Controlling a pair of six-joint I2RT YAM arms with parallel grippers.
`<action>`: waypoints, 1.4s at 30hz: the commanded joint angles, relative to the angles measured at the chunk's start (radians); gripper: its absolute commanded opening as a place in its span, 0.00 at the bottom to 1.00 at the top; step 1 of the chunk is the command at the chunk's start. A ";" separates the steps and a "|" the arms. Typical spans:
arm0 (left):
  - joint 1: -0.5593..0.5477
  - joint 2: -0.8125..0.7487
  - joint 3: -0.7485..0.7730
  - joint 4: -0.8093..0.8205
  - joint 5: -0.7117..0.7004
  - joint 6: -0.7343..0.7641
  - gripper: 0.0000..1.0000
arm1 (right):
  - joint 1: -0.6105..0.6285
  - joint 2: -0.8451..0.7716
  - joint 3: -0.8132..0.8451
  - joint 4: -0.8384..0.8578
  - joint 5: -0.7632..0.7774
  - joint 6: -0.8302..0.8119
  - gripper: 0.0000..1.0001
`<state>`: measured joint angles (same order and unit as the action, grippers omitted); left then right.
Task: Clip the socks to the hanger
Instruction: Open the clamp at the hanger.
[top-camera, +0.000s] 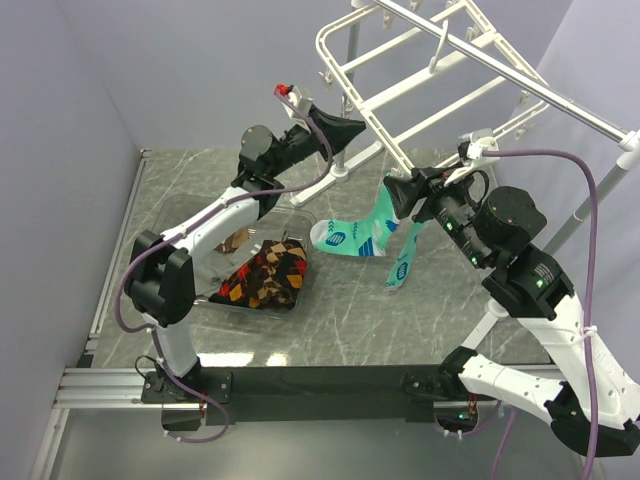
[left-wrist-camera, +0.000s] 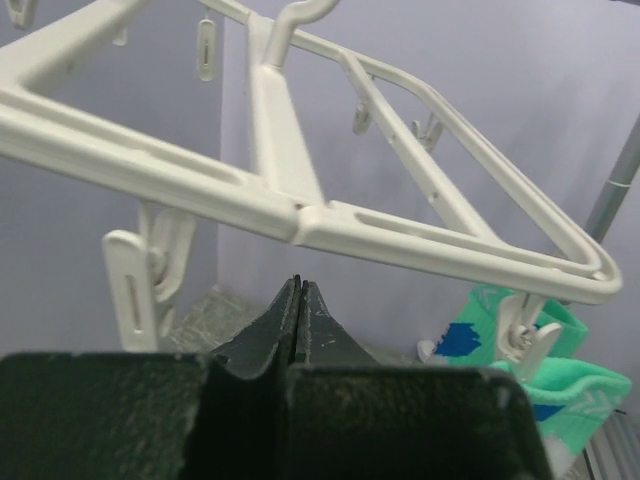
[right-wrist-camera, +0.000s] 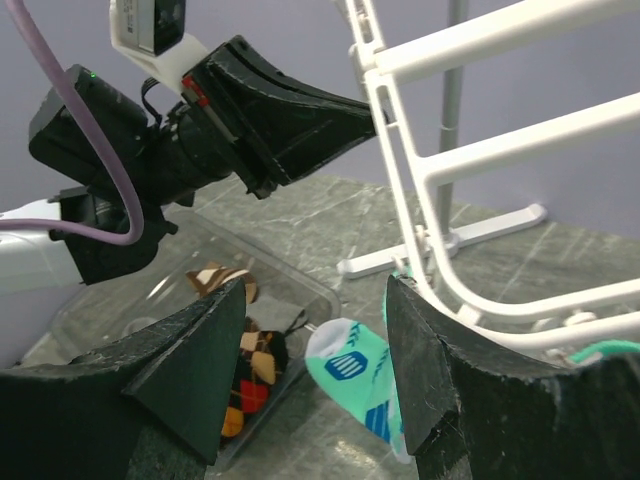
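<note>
The white hanger (top-camera: 420, 75) hangs tilted at the back right. One mint-green sock (top-camera: 352, 236) dangles from a clip on its near rim, and a second mint sock (top-camera: 404, 263) hangs beside it. Argyle socks (top-camera: 266, 276) lie in a clear tray. My left gripper (top-camera: 358, 130) is shut on nothing, its tips (left-wrist-camera: 298, 285) just under the hanger's rim (left-wrist-camera: 300, 215) and right of a free clip (left-wrist-camera: 145, 285). My right gripper (right-wrist-camera: 315, 310) is open and empty next to the top of the hanging mint sock (right-wrist-camera: 360, 375).
The clear plastic tray (top-camera: 215, 215) sits at the left-centre of the marble table. A silver pole stand (top-camera: 590, 200) carries the hanger, and its white foot (top-camera: 345, 170) rests on the table behind the tray. Purple walls close in the left and back.
</note>
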<state>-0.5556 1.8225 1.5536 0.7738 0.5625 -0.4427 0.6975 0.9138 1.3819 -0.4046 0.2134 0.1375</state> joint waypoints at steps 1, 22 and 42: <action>-0.029 -0.088 -0.015 0.044 0.002 -0.011 0.00 | -0.003 -0.007 0.005 0.023 -0.071 0.037 0.65; 0.006 -0.281 -0.188 -0.192 -0.204 0.065 0.54 | -0.003 -0.104 -0.061 -0.048 0.087 0.054 0.68; 0.132 0.029 0.172 -0.194 0.143 0.141 0.73 | -0.004 -0.127 -0.099 -0.037 0.101 0.045 0.69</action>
<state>-0.4183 1.8400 1.6524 0.5262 0.6594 -0.3183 0.6975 0.7849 1.2835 -0.4587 0.3004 0.1921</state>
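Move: The empty clamp on the hanger's near rim that my shut left fingers missed is about 5 cm ahead and 2 cm left of them, near their height. The outer clamp is some 11 cm ahead and 6 cm left; the clamp holding the sock is about 11 cm back and 7 cm right, slightly lower. From my open right hand, the empty clamp lies roughly 20 cm ahead, 10 cm left and a little lower. I draw my shut, empty left hand back about 4 cm and slightly right, then open it to nearly three quarters as I swing it left and forward, away from the rim, about 10 cm each way. Then I ease it back right and down, bringing the open fingers towards the empty clamp. Meanwhile my open right hand backs off right and down, about 4 cm. ##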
